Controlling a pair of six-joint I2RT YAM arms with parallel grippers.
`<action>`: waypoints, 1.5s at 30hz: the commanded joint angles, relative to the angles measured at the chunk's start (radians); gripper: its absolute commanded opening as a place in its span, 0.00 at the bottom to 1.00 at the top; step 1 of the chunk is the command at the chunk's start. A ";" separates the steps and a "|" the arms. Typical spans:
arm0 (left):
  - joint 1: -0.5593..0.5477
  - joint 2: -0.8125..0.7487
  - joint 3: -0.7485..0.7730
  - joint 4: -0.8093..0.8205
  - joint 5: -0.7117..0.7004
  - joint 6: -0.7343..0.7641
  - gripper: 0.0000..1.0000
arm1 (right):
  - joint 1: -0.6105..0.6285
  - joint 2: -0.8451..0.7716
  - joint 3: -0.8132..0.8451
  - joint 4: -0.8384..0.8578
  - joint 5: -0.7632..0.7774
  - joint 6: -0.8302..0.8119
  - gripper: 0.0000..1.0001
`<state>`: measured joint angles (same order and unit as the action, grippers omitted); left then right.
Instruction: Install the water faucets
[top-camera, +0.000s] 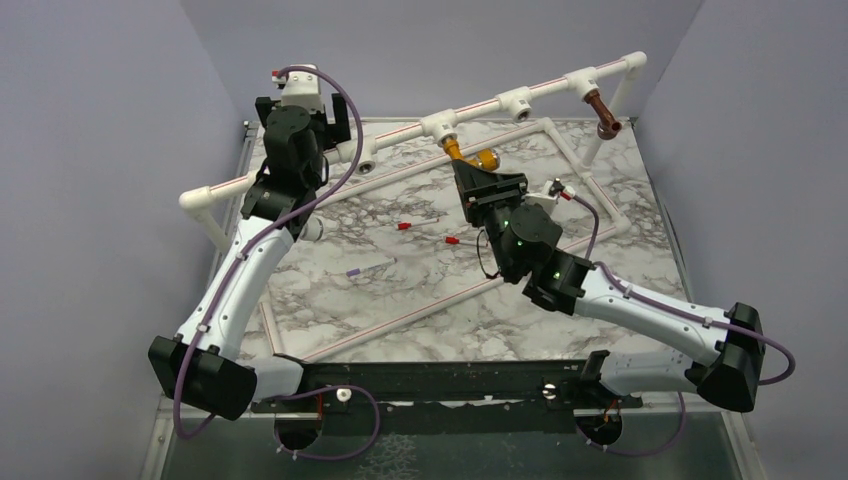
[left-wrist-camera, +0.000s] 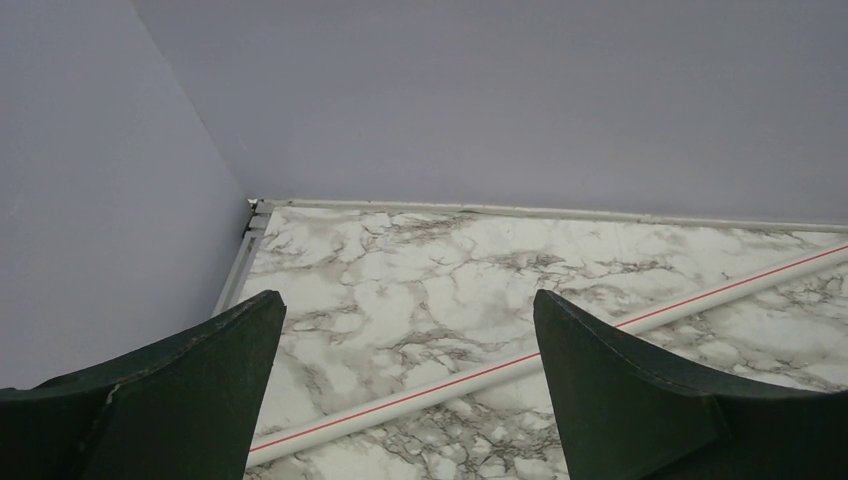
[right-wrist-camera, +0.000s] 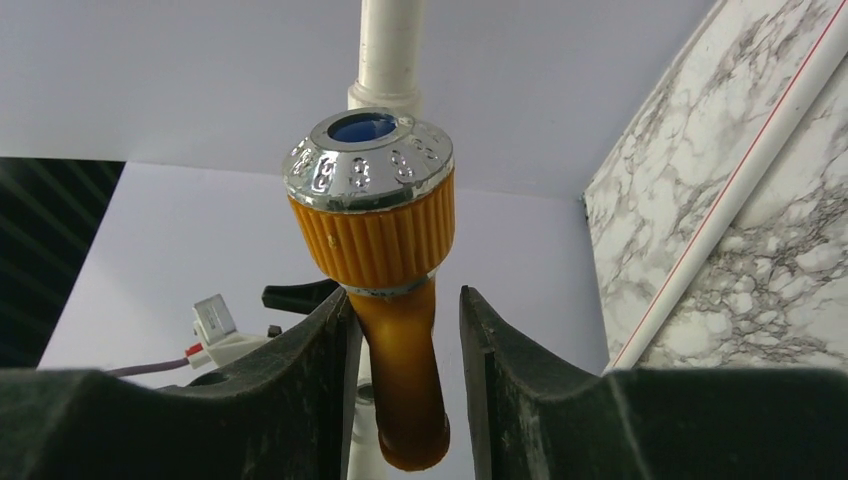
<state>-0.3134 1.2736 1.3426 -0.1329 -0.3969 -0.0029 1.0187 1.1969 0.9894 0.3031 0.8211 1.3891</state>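
The orange-yellow water faucet (top-camera: 470, 155) hangs from a white tee (top-camera: 438, 125) on the raised pipe run. In the right wrist view its ribbed knob with silvery cap (right-wrist-camera: 370, 205) stands above the jaws. My right gripper (top-camera: 472, 172) (right-wrist-camera: 405, 295) straddles the orange stem; a gap shows beside the right finger (right-wrist-camera: 520, 350), so it is open. The dark brown water faucet (top-camera: 603, 112) sits in a tee near the pipe's far right end. My left gripper (top-camera: 304, 112) (left-wrist-camera: 410, 320) is wide open and empty at the back left, above a white pipe (left-wrist-camera: 480, 370).
A white pipe frame (top-camera: 580, 165) with red stripes lies on the marble table (top-camera: 400, 300). Two small red-capped pieces (top-camera: 404, 226) (top-camera: 452, 241) and a purple one (top-camera: 352, 271) lie mid-table. Grey walls close in the back and both sides.
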 joint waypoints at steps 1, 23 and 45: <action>-0.044 0.011 -0.043 -0.129 0.066 -0.020 0.96 | -0.006 -0.001 -0.022 -0.005 -0.001 0.007 0.46; -0.028 0.022 -0.051 -0.121 0.056 -0.016 0.96 | -0.006 -0.219 -0.114 0.025 -0.144 -0.457 0.87; 0.016 0.067 -0.031 -0.134 0.093 -0.050 0.96 | -0.006 -0.415 -0.022 -0.224 -0.502 -2.076 0.92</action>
<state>-0.2939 1.2858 1.3445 -0.1215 -0.3630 -0.0242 1.0142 0.7879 0.9298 0.1688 0.4858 -0.2802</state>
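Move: The yellow faucet already sits in its tee on the overhead pipe, its spout loosely between the right fingers: its middle lies roughly 3 cm ahead of and 2 cm above the right hand. Its tee is about 8 cm ahead, 4 cm left; the next empty tees stand about 12 cm ahead, 8 cm right, and 4 cm ahead, 16 cm left, all some 4 cm higher. From the left hand the faucet is about 10 cm back, 25 cm right. The faucet's spout comes free as the right fingers, already part open, spread to nearly full width and the hand sinks some 2 cm. The hand then withdraws to the right and back, rising as it goes, to end about 9 cm right, 6 cm back and a little higher than it began, while the wrist rolls nearly 90 degrees, its left side going down. ##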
